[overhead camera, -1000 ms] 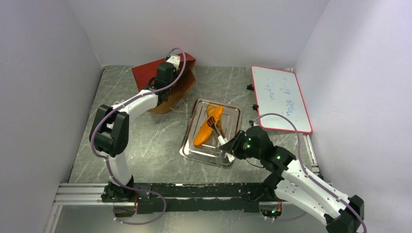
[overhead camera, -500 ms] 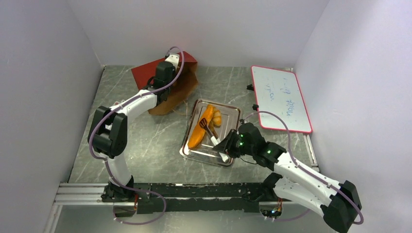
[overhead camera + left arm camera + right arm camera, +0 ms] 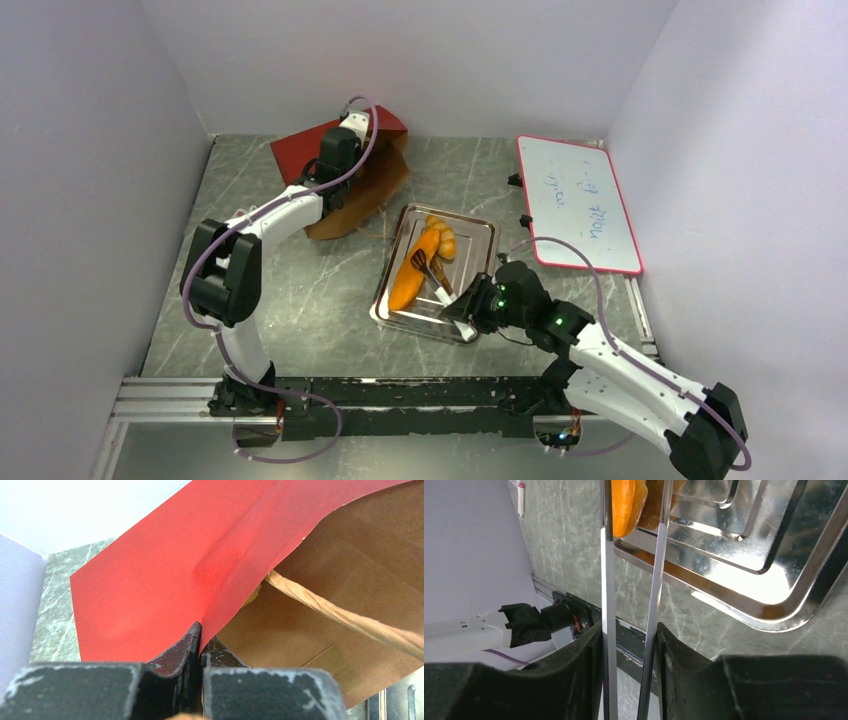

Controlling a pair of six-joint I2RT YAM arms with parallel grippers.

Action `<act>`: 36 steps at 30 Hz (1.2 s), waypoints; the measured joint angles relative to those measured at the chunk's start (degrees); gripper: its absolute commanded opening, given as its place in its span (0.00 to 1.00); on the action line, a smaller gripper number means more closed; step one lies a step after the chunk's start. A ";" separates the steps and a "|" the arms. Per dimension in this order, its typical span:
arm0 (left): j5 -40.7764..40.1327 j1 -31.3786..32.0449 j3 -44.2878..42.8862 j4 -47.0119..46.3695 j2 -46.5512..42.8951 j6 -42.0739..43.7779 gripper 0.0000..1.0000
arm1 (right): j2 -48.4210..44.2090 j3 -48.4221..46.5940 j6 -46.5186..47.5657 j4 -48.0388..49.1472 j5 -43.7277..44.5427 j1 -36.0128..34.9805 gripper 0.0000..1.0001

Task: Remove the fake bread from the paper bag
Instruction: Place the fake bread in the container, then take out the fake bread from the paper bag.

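The rust-red paper bag [image 3: 362,188] lies on its side at the back left, brown inside [image 3: 320,610] showing. My left gripper [image 3: 351,128] is shut on its upper red edge [image 3: 201,632], holding the mouth up. A long golden loaf of fake bread [image 3: 413,272] and a ridged croissant [image 3: 443,239] lie in the silver tray [image 3: 472,325]. My right gripper [image 3: 463,304] is partly open around metal tongs [image 3: 431,270]. Both tong arms [image 3: 606,580] pass between the fingers [image 3: 630,630] and straddle the loaf's end [image 3: 626,500] with a slight gap.
A red-framed whiteboard [image 3: 579,203] lies at the back right. A tan cord handle [image 3: 345,617] crosses the bag's mouth. The tray's rim [image 3: 744,612] sits just ahead of the right gripper. White walls enclose the table on three sides.
My right arm has shifted slightly left with the tongs, and the long loaf lies at the tray's left side. The tong arms have spread apart. The left arm has stayed on the bag.
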State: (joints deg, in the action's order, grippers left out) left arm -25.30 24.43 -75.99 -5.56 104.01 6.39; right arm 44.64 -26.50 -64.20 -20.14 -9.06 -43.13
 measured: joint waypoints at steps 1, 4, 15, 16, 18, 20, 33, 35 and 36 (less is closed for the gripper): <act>0.02 0.00 0.00 0.07 0.00 -0.04 0.07 | -0.33 0.35 -0.09 -0.24 0.00 -0.02 0.41; 0.02 0.00 0.00 0.22 0.00 -0.20 0.07 | -1.29 0.61 -0.26 -0.96 0.02 -0.02 0.41; 0.04 0.00 -0.02 0.79 0.00 -0.22 0.07 | -5.57 -0.46 -0.52 -6.12 0.98 -0.02 0.41; 0.04 0.00 -0.02 0.79 0.00 -0.22 0.07 | -6.01 -0.79 -0.55 -6.82 1.11 -0.02 0.41; 0.04 0.00 -0.02 0.79 0.00 -0.20 0.07 | -6.84 -1.42 -0.55 -8.13 1.53 -0.02 0.41; 0.04 0.00 -0.02 0.79 0.00 -0.20 0.07 | -7.34 -1.92 -0.52 -8.79 1.84 -0.02 0.41; 0.09 0.00 -0.02 0.92 -0.28 -0.15 0.07 | -6.91 -8.90 0.20 -12.33 2.62 -0.02 0.39; 0.31 0.00 -0.02 1.09 -0.57 -0.15 0.07 | -6.45 -10.34 0.39 -12.31 2.64 -0.02 0.38; 0.46 0.00 -0.02 1.18 -0.70 -0.15 0.07 | -6.23 -10.82 0.44 -12.22 2.62 -0.02 0.38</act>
State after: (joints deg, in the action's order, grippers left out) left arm -24.84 24.43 -76.01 -4.38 103.31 6.24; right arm 38.41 -37.32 -63.77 -32.36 -6.44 -43.16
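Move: On the metal tray, the long orange bread lies about 9 cm ahead of the right hand, 8 cm to its left and 8 cm below, with the slotted tong heads at it. The tray's middle is some 9 cm ahead and 4 cm left; the croissant lies roughly 16 cm ahead and 3 cm left. From the left hand, the long bread is about 28 cm back, 14 cm right and 15 cm below. Easing about 1 cm back and 2 cm to its right, the right hand keeps hold of the white tong handles, its fingers no wider, then lifts the already slackened tongs nearly 7 cm, slowly at first and faster at the end, off the long bread. The left hand stays put and keeps pinching the rim of the paper bag. ##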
